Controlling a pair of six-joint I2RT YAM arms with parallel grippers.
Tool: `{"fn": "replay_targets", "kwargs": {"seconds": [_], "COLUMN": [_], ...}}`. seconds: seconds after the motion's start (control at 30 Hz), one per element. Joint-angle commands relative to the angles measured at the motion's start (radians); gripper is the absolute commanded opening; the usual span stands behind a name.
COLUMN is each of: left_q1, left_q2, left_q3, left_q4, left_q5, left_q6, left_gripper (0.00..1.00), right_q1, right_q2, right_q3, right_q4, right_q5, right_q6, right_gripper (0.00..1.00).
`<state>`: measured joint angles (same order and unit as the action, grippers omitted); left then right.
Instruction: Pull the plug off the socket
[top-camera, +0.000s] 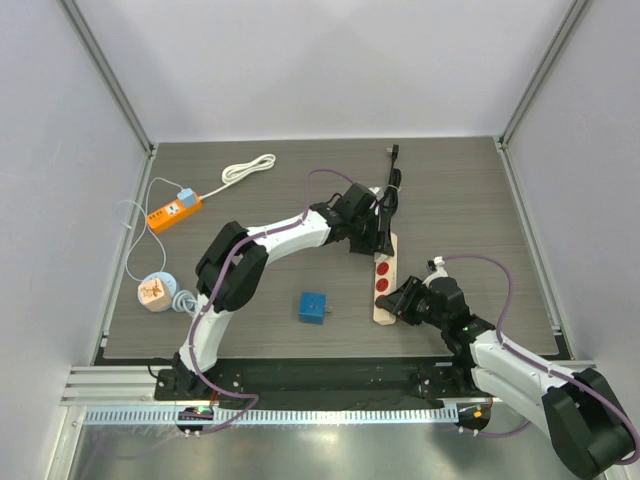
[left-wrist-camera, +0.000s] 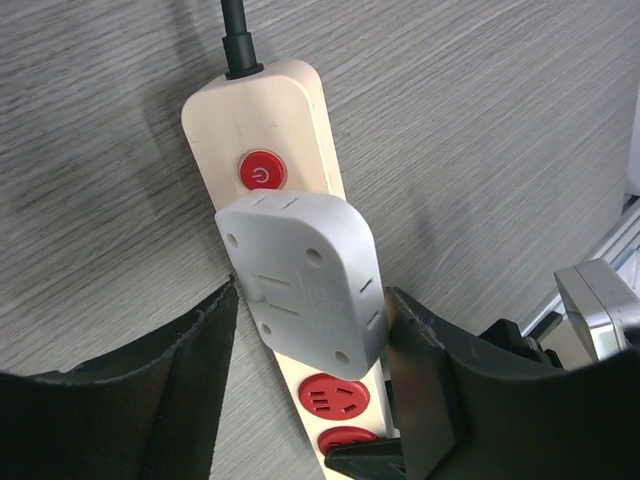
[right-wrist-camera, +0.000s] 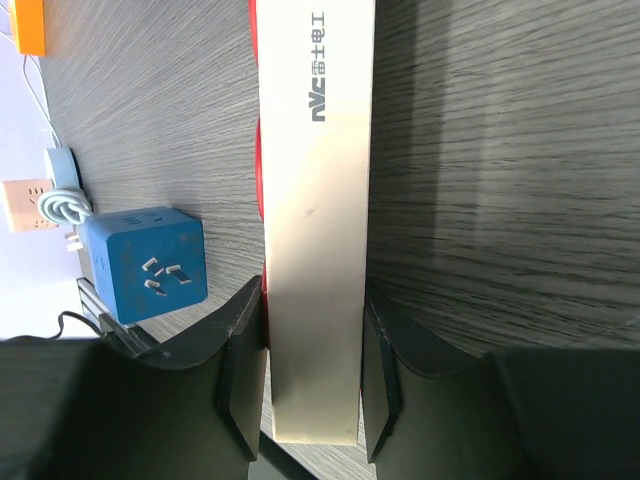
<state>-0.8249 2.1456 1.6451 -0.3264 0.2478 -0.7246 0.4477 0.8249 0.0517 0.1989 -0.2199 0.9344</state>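
A beige power strip (top-camera: 384, 283) with red sockets lies right of centre on the table, its black cable (top-camera: 392, 175) running to the back. A white plug (left-wrist-camera: 300, 275) sits on it just below the red switch (left-wrist-camera: 261, 171). My left gripper (top-camera: 370, 228) has one finger on each side of the plug and is closing on it (left-wrist-camera: 312, 292). My right gripper (top-camera: 400, 303) is shut on the strip's near end; in the right wrist view both pads press the strip (right-wrist-camera: 315, 200) at its sides (right-wrist-camera: 315, 335). Two red sockets (left-wrist-camera: 333, 396) show below the plug.
A blue cube adapter (top-camera: 314, 307) lies left of the strip, also in the right wrist view (right-wrist-camera: 145, 265). An orange power strip (top-camera: 174, 211) and a white cable (top-camera: 250, 168) lie at the back left. A round peach socket (top-camera: 153, 291) with a coiled cord is at the left edge.
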Motion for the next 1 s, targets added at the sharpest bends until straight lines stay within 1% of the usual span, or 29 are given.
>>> {"fn": "replay_targets", "kwargs": {"seconds": [0.0, 0.03, 0.1, 0.3, 0.4, 0.47, 0.5, 0.63, 0.67, 0.7, 0.73, 0.77, 0.83, 0.9, 0.93, 0.97], "left_q1": [0.027, 0.029, 0.029, 0.030, 0.032, 0.035, 0.036, 0.038, 0.038, 0.040, 0.038, 0.038, 0.038, 0.038, 0.038, 0.038], "left_q2": [-0.058, -0.056, -0.056, -0.055, -0.055, -0.055, -0.055, -0.059, -0.061, -0.067, -0.069, -0.072, -0.082, -0.090, -0.095, -0.096], "left_q3": [-0.008, -0.005, -0.007, -0.025, -0.031, -0.030, -0.031, -0.037, -0.041, -0.044, -0.047, -0.056, -0.070, -0.090, -0.096, -0.097], "left_q4": [0.006, 0.006, 0.007, 0.006, 0.006, 0.004, 0.003, 0.003, 0.001, 0.003, 0.001, 0.003, 0.010, 0.024, 0.033, 0.035], "left_q5": [-0.019, -0.018, -0.015, -0.010, -0.008, -0.008, -0.008, 0.002, 0.007, 0.016, 0.019, 0.021, 0.033, 0.044, 0.054, 0.057], "left_q6": [0.024, 0.027, 0.028, 0.034, 0.039, 0.040, 0.042, 0.044, 0.044, 0.044, 0.040, 0.040, 0.034, 0.027, 0.024, 0.021], "left_gripper": [0.59, 0.55, 0.52, 0.26, 0.21, 0.20, 0.17, 0.13, 0.10, 0.06, 0.02, 0.00, 0.00, 0.00, 0.00, 0.00], "right_q1": [-0.001, 0.000, -0.001, -0.001, 0.000, -0.001, -0.001, 0.000, -0.001, -0.003, -0.001, -0.001, -0.006, -0.012, -0.027, -0.035], "right_q2": [0.005, 0.002, 0.003, 0.005, 0.008, 0.010, 0.008, 0.008, 0.011, 0.013, 0.014, 0.016, 0.020, 0.034, 0.043, 0.055], "right_q3": [-0.039, -0.039, -0.039, -0.041, -0.041, -0.041, -0.041, -0.036, -0.033, -0.020, -0.010, 0.003, 0.048, 0.092, 0.108, 0.134], "right_q4": [0.002, 0.002, 0.002, 0.004, 0.004, 0.005, 0.004, -0.003, -0.007, -0.021, -0.032, -0.047, -0.099, -0.134, -0.142, -0.148], "right_q5": [0.019, 0.020, 0.021, 0.024, 0.024, 0.025, 0.028, 0.039, 0.042, 0.045, 0.048, 0.057, 0.073, 0.079, 0.074, 0.051], "right_q6": [-0.026, -0.025, -0.025, -0.023, -0.025, -0.023, -0.023, -0.020, -0.023, -0.035, -0.045, -0.055, -0.084, -0.103, -0.127, -0.140], "right_gripper": [0.01, 0.01, 0.01, 0.01, 0.01, 0.01, 0.01, 0.01, 0.02, 0.09, 0.14, 0.18, 0.27, 0.32, 0.38, 0.42]}}
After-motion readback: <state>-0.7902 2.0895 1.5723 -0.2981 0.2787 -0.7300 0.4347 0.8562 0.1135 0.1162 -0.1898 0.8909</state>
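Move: The white plug is right at the left fingers, spanned loosely by them over the strip's farthest socket, its middle about 1 cm ahead, 1 cm to the right and 1 cm below. The power button lies some 4 cm ahead and 1 cm right, the strip's middle about 8 cm back and 1 cm right, and the blue adapter roughly 14 cm back and 16 cm left. From the right hand, the plug is about 12 cm ahead and 2 cm left. The left hand rises about 1 cm with a little forward drift while its fingers close from a wide gap to a narrow pinch on the white plug, then carries it leftward over the strip's left edge, ending nearly 2 cm left of where it started and sinking slightly, the wrist held almost unturned. The right fingers keep their grip on the strip's near end and shift less than 1 cm, bracing it against the pull. ##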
